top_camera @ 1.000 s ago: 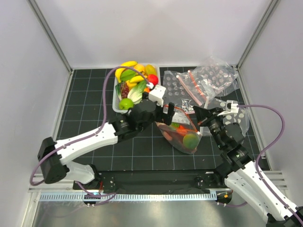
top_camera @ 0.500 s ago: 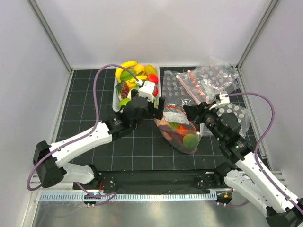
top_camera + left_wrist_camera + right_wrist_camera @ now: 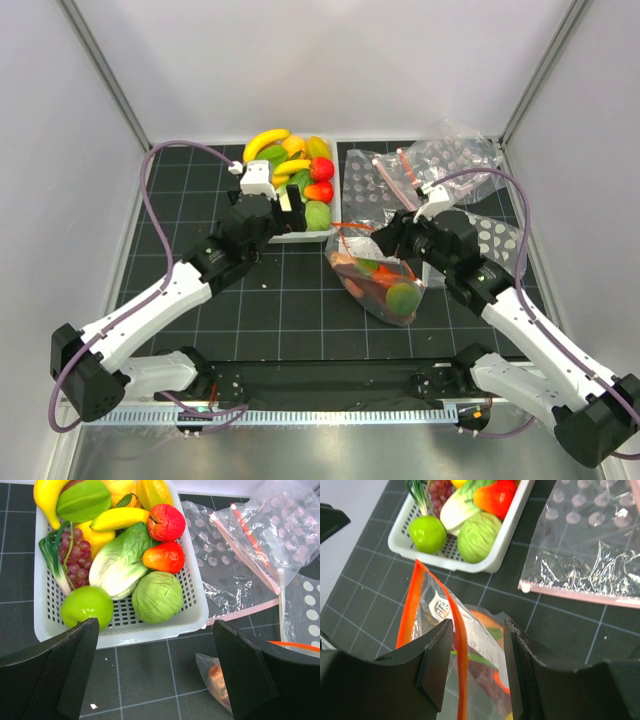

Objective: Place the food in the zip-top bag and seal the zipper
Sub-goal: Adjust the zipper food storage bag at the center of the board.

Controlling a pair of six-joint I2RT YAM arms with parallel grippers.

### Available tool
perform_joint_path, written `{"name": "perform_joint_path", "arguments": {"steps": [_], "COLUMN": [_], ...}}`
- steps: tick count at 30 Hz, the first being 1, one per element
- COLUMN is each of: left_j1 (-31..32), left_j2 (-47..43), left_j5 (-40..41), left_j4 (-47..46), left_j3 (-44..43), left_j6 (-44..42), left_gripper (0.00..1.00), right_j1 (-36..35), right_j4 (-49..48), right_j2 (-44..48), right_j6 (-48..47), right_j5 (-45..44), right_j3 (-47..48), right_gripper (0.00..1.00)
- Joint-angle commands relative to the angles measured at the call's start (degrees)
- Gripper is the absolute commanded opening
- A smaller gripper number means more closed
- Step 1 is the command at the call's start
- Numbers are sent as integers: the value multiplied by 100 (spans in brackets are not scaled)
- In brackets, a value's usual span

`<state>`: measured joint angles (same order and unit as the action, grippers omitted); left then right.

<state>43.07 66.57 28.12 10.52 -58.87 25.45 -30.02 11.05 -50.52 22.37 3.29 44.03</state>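
The zip-top bag (image 3: pixel 378 280) lies on the dark mat, holding several pieces of food, among them a green round one (image 3: pixel 403 296). Its mouth gapes as an orange loop. My right gripper (image 3: pixel 477 625) is open over that mouth, and one side of the zipper (image 3: pixel 459 630) runs between its jaws close to the left finger (image 3: pixel 432 655), unpinched. In the top view this gripper (image 3: pixel 392 236) sits at the bag's upper end. My left gripper (image 3: pixel 156 625) is wide open and holds nothing, hovering over the mat just in front of the basket. More food (image 3: pixel 157 596) fills that basket.
The white slotted basket (image 3: pixel 150 636) stands at the back centre (image 3: pixel 262 228) with bananas, grapes, a green apple and red fruits. Spare dotted clear bags (image 3: pixel 440 165) lie crumpled at the back right (image 3: pixel 590 545). Cage walls enclose the mat on three sides.
My left arm drew back from the bag's mouth to the left, in front of the basket. My right gripper went from shut to open and moved in over the bag's mouth.
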Motion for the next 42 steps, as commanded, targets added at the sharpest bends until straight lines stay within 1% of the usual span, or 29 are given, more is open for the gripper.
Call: {"name": "perform_joint_path", "arguments": {"steps": [1,3,5,6,7,8,9,11,13,14,17,18,19,20,21,23,24,27,29,31,32,35,37,39,42], "left_j1": [-18,-44,-53,-53,-53,-53,-53,-53,-53,-53,-53,-53,-53,-53,-53,-53,-53,-53,-79,-141,-184,-334,-457,-606,-765], "left_j2": [-47,-47,-47,-47,-56,-56,-56,-47,49,102,453,523,620,612,595,490,463,533,708,1033,1138,1516,1736,1868,2184], "left_j5": [220,264,238,212,159,115,63,-34,-96,-9,412,562,876,940,889,792,792,800,783,363,230,72,-288,-517,-545], "left_j4": [-138,-138,-147,-147,-156,-165,-173,-174,-217,-217,-86,132,273,536,547,538,504,319,292,327,327,327,275,179,-33], "left_j3": [51,78,78,69,60,51,43,7,-45,-72,-291,-370,-545,-633,-687,-731,-731,-705,-739,-924,-977,-1196,-1310,-1372,-1495], "left_j6": [241,267,294,302,320,346,381,487,600,801,1066,1363,1583,1777,1814,1779,1588,1034,734,366,329,320,399,697,1136], "left_gripper": [100,100,100,100,100,100,100,100,100,100,100,100,100,100,100,100,100,100,100,100,100,100,100,100,100], "right_j1": [-21,-30,-30,-30,-30,-21,-30,-30,-30,-30,-30,-30,-30,-30,-30,-30,-30,-30,-30,-30,-30,-30,-30,-39,-30], "right_j4": [125,91,108,125,152,161,187,196,240,249,38,-49,-94,-120,-155,-199,-252,-296,-279,-235,-235,-270,-322,-349,-375], "right_j2": [-159,-221,-318,-353,-397,-414,-432,-406,-292,-213,331,620,788,929,1182,1369,1439,1493,1344,1221,1133,1080,1097,1097,1106], "right_j6": [-145,-145,-136,-136,-128,-119,-101,-14,39,109,206,267,285,320,364,399,434,452,461,470,470,470,479,470,488], "right_j5": [303,400,418,401,366,339,296,24,-240,-606,-987,-1258,-1365,-1514,-1724,-1901,-1954,-1981,-1894,-1797,-1771,-1735,-1726,-1674,-1612], "right_j3": [404,405,440,448,483,492,510,528,519,484,212,150,2,-61,-157,-245,-289,-351,-316,-246,-228,-246,-281,-298,-307], "right_gripper": [51,50,45,41,30,24,12,2,1,1,1,1,1,1,1,1,1,1,1,1,1,1,1,1,1]}}
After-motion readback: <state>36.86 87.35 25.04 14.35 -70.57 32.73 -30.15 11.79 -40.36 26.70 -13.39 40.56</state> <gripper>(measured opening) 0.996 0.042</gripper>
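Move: The orange zipper edge of the open bag runs between my half-open right fingers, about 1 cm left and just below; the filled bag body hangs some 6 cm back, 3 right and 17 down, the flat bag 15 ahead, 4 right, and the cabbage 12 ahead, 10 left. From my open left hand the cabbage is roughly 8 cm ahead, 3 right and 20 down, with the green apple level with it but 8 left, and the red pepper 14 ahead, 4 right. I nudge my right hand slightly left and down, pinch the bag's zipper edge shut between the fingers, then pull it about 7 cm to the right while lifting roughly 5 cm, turning some 20 degrees clockwise, and settle about 2 cm lower, still gripping. My left hand, fingers kept wide, nearly waits, then reaches about 7 cm forward and 6 down towards the cabbage, tipping slightly downward. ##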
